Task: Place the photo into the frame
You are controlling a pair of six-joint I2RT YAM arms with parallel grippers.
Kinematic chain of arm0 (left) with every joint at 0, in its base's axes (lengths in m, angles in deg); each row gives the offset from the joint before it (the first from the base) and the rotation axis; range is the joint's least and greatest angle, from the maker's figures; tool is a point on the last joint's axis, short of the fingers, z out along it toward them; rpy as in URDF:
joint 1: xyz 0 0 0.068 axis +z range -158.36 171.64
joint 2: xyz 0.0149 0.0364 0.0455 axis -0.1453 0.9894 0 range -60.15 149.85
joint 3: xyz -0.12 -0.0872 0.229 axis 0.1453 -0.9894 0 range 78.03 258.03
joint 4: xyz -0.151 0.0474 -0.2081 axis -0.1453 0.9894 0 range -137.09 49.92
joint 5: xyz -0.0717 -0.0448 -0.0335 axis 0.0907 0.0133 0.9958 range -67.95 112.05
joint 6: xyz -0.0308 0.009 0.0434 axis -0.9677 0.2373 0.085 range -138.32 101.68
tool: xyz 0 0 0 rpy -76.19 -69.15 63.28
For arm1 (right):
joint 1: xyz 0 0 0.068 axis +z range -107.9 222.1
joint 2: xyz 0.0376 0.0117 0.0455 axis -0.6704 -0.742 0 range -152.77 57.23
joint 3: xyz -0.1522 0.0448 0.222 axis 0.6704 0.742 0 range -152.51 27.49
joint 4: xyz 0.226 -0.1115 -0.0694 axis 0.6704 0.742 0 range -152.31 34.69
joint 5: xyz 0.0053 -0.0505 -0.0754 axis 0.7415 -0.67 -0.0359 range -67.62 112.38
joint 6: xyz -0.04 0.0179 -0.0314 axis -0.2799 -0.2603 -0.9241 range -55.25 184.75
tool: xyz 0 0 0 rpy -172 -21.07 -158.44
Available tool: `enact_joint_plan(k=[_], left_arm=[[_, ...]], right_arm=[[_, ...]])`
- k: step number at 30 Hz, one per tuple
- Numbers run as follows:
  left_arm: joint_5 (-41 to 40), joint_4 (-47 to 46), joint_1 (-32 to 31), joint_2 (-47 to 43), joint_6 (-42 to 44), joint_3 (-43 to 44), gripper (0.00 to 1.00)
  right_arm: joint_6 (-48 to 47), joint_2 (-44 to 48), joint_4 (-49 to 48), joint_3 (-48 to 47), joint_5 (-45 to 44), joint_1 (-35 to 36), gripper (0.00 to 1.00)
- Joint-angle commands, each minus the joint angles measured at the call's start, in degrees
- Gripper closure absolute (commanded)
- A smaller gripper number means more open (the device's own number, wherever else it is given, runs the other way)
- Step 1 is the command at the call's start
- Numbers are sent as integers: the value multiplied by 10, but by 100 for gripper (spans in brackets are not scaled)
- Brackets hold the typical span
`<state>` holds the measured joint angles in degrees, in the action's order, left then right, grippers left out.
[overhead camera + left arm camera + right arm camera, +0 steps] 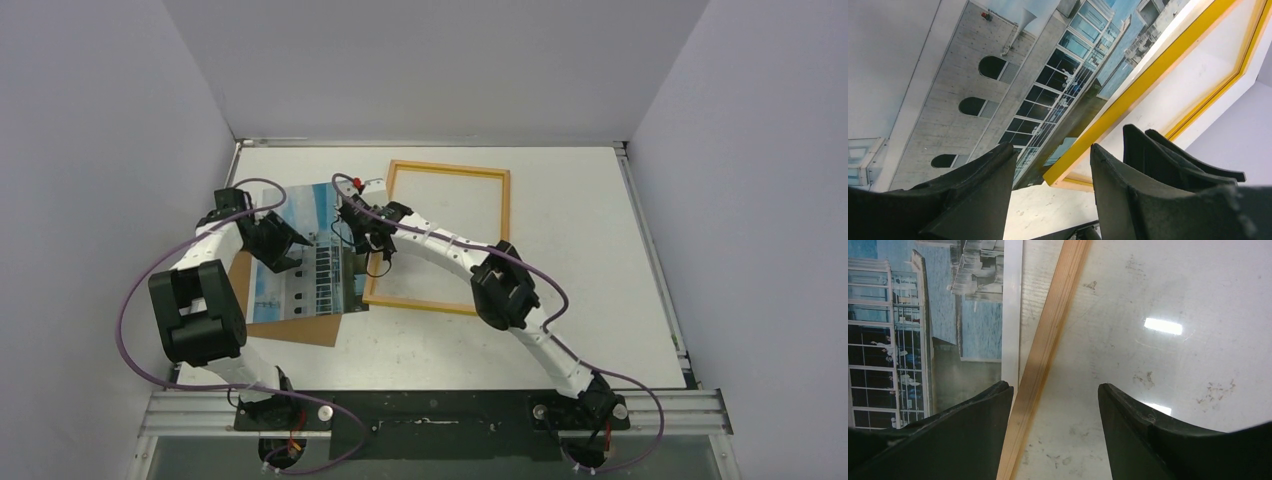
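The photo (310,285), a white building under blue sky, lies face up on the left of the table, resting on a brown backing board (300,328). The frame (450,168) lies flat to its right, close beside the photo's right edge. My left gripper (283,250) hovers open over the photo, holding nothing. In the left wrist view the photo (998,75) and the frame's yellow rail (1113,112) lie beyond the gripper (1053,150). My right gripper (1055,390) is open astride the frame's left wooden rail (1050,335), next to the photo's white border (1012,315).
White walls close in the table on the left, back and right. Both arm bases sit on the black rail (440,410) at the near edge. Purple cables (135,300) loop off each arm. The table inside the frame is stained and shows a light glare (1163,326).
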<state>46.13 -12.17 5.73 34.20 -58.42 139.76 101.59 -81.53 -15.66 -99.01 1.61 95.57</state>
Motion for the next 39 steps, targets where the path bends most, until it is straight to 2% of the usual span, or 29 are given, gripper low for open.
enact_joint_plan(k=[1, 10, 22, 28, 35, 39], left_arm=[[24, -32, 4, -29, -5, -10, 46], [31, -34, 5, -17, 2, -16, 46], [45, -38, 6, -7, 4, -18, 46], [50, -42, 6, -5, 4, -21, 46], [58, -50, 6, 0, 5, -29, 46], [61, -52, 6, 0, 3, -29, 46]], right_arm=[[-2, -18, 18, -56, -30, 2, 36], [-5, -48, 23, -74, -24, 5, 45], [-19, -58, 37, -77, -19, 7, 48], [-20, -49, 48, -63, -4, 8, 70], [-13, 7, 52, -4, -6, 9, 71], [-14, 13, 67, -18, -11, 11, 74]])
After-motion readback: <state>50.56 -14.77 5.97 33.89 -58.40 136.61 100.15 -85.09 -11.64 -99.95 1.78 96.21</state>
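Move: The stretch of the frame's left bar to be gripped lies almost under the right hand, about 1 cm to its left and 3 cm below, level fore and aft. The middle of the frame is some 14 cm right and 5 cm farther out. The photo's middle is roughly 15 cm left of the right hand, and the brown board under the photo 20 cm left and 5 cm back. From the left hand, that grip spot is about 16 cm right and 5 cm below. Down first, the right hand sinks about 2 cm astride the frame's left bar, easing slightly forward and left. It then closes its half-open fingers until they pinch the bar from both sides, and draws the bar back and to the right, away from the photo, by 1.5 to 2 cm each way while sinking another centimetre. ##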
